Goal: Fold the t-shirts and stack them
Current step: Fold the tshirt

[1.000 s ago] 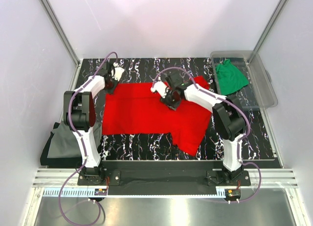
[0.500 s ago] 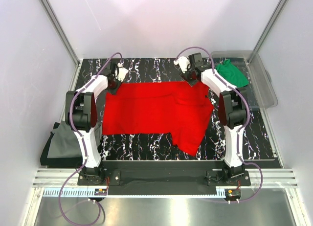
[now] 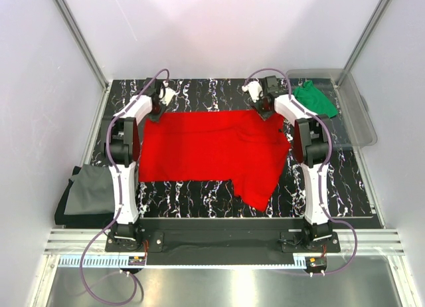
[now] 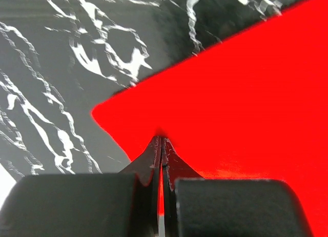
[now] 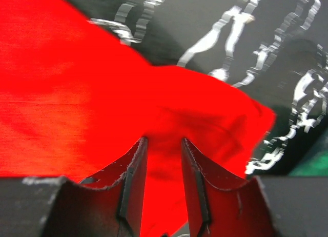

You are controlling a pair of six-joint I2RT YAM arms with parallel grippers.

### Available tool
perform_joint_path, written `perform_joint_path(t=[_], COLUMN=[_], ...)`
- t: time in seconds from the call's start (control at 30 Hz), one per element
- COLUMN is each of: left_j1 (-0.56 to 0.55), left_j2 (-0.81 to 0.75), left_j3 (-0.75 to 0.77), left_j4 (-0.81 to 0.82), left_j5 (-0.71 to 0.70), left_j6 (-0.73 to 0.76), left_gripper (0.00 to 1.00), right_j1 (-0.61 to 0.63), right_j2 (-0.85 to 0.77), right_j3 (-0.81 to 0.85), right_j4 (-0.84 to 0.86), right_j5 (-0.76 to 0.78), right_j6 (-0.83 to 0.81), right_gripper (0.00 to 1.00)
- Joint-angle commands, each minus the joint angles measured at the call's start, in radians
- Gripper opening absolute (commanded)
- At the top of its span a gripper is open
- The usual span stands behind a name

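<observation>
The bright red t-shirt (image 3: 212, 154) lies spread flat on the black marbled table (image 3: 199, 191). My left gripper (image 3: 158, 109) is at its far left corner. In the left wrist view that gripper (image 4: 161, 138) is shut on the red cloth (image 4: 241, 93), with a thin strip of cloth between its fingers. My right gripper (image 3: 264, 109) is at the far right corner. In the right wrist view it (image 5: 163, 140) is part open over a bunched fold of the red cloth (image 5: 77, 103). The green t-shirt (image 3: 313, 101) lies in the bin. The dark grey t-shirt (image 3: 89, 194) lies at the table's near left corner.
A clear plastic bin (image 3: 362, 114) stands at the far right corner, close to my right arm. White walls and metal posts enclose the table on three sides. One shirt flap (image 3: 259, 187) hangs toward the near right of the table.
My right gripper has moved from the middle of the red t-shirt out to the far right corner. The left gripper has shifted slightly farther back, still gripping.
</observation>
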Motion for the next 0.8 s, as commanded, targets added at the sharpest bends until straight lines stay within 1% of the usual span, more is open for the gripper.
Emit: perform_joint_path(t=[0.0,0.23,0.5,0.67,0.73,0.77], left_j1=[0.018,0.033,0.032,0.032,0.032,0.032], left_j2=[0.051,0.122,0.200,0.226,0.226,0.225], left_j3=[0.082,0.152,0.283,0.347,0.355,0.367], left_j4=[-0.025,-0.026,-0.028,-0.026,-0.023,-0.022], left_j5=[-0.046,-0.072,-0.094,-0.100,-0.102,-0.102], left_j6=[0.005,0.021,0.044,0.051,0.049,0.046], left_gripper=[0.00,0.00,0.00,0.02,0.03,0.05], right_j1=[-0.038,-0.060,-0.064,-0.075,-0.078,-0.078], right_j2=[0.023,0.104,0.253,0.302,0.310,0.312], right_j3=[0.058,0.146,0.364,0.471,0.486,0.497], right_j4=[0.029,0.026,-0.041,-0.076,-0.080,-0.086], right_j5=[0.012,0.046,0.063,0.078,0.075,0.073], right_j6=[-0.010,-0.019,-0.023,-0.019,-0.019,-0.019], right_gripper=[0.39,0.39,0.39,0.38,0.38,0.38])
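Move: The red t-shirt lies spread under both hands, each at a far corner: its middle is about 12 cm back and 26 cm right of the left hand, 13 cm back and 24 cm left of the right. The table's far edge is some 18 cm straight ahead of both. The green t-shirt lies about 7 cm ahead and 21 cm right of the right hand, its clear box's middle 3 cm ahead and 28 cm right. The red t-shirt is drawn forward over the table by its far corners, towards the table's far edge. The left hand, fingers still shut on or against the cloth, goes about 6 cm forward and slightly left; the right, fingertips parted and still pressed on the cloth, edges right first, then heads forward, about 9 cm in all. Both stay low and level. ##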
